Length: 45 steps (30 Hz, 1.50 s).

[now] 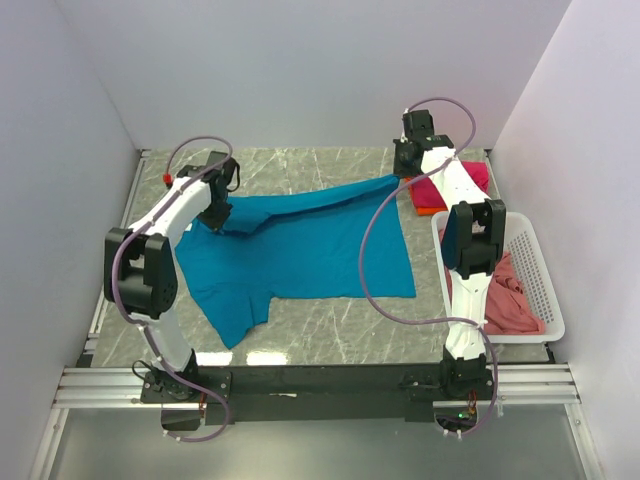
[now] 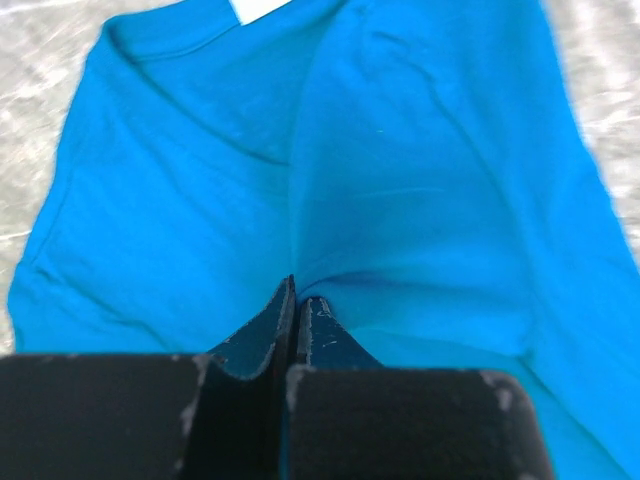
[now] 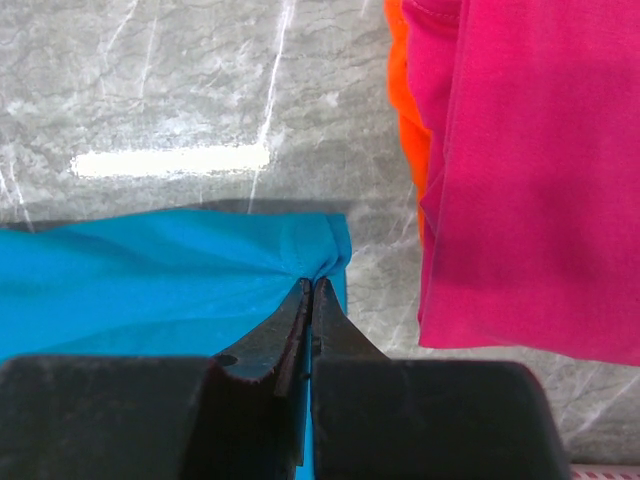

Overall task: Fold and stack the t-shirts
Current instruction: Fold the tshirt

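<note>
A teal-blue t-shirt (image 1: 300, 250) lies spread across the middle of the marble table, its far edge lifted and stretched between both grippers. My left gripper (image 1: 218, 205) is shut on the shirt's far left part (image 2: 300, 200). At the far right, my right gripper (image 1: 405, 170) is shut on the shirt's corner (image 3: 310, 255). A folded magenta-pink t-shirt (image 3: 540, 170) lies on a folded orange t-shirt (image 3: 405, 110) just right of that corner. A dusty salmon-pink t-shirt (image 1: 505, 295) sits crumpled in the basket.
A white lattice basket (image 1: 545, 285) stands at the right edge of the table, beside the right arm. White walls close in the left, right and far sides. A metal rail runs along the near edge.
</note>
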Tool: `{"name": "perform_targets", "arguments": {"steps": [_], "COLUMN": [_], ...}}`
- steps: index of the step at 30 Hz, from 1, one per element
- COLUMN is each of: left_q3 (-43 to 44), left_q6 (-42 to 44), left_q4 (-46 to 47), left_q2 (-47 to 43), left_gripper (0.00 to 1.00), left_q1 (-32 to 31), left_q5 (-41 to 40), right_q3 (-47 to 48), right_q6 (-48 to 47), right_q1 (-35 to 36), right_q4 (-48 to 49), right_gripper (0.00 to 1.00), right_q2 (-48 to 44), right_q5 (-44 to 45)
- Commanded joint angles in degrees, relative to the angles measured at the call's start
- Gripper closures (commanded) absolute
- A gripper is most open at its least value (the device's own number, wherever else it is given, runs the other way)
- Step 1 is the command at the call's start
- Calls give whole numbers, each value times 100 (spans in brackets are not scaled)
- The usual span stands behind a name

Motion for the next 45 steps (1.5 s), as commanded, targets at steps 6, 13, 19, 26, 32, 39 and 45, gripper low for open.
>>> {"name": "perform_targets", "arguments": {"steps": [6,13,19,26,32,39,45], "left_q3": [-792,-1381,-1707,-1190,-363,534,789], "left_q6": [-57,293,671,1076,1366,1630,1910], "left_q4": [2,415,346,696,1443,1646,1936], "left_q2": [-520,-651,-1239,-1505,-302,1237,1922], "left_gripper": [99,85,39,1,1,1,0], "left_q1": [-62,-62,-159,-133,377,825,1027], "left_q5": [53,413,598,810,1486,1583,1565], "right_q3": [84,-925,-1410,-1402,-778,-154,231], "right_q6": [-92,66,128,163,497,875,919], "right_q1": [-43,-43,-34,97,396,397,344], "right_q4": [-232,-215,-13,303,260,145,-3], "right_gripper": [100,79,49,15,13,13,13], "right_q2": [-317,-598,-1090,-1416,-679,122,710], "right_q5": [358,350,174,-792,-872,-933,-986]}}
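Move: Both hands hold the t-shirt's raised far side. The left hand lays its part on the shirt body about 7 cm back and 8 cm below; the white label lies some 8 cm to its left and 2 cm ahead. The right hand's laying spot is about 6 cm back, 1 cm right and 8 cm below; the folded stack's middle is roughly 12 cm right of that hand and 2 cm ahead, 7 cm below. Bring both grippers back and down together, some 7 cm back and 5 cm down, laying the held far side onto the shirt, and open the fingers wide to let go. Lift clear; then swing the left gripper about 15 cm forward and the right one left and somewhat forward, sinking both open towards the new far fold. ##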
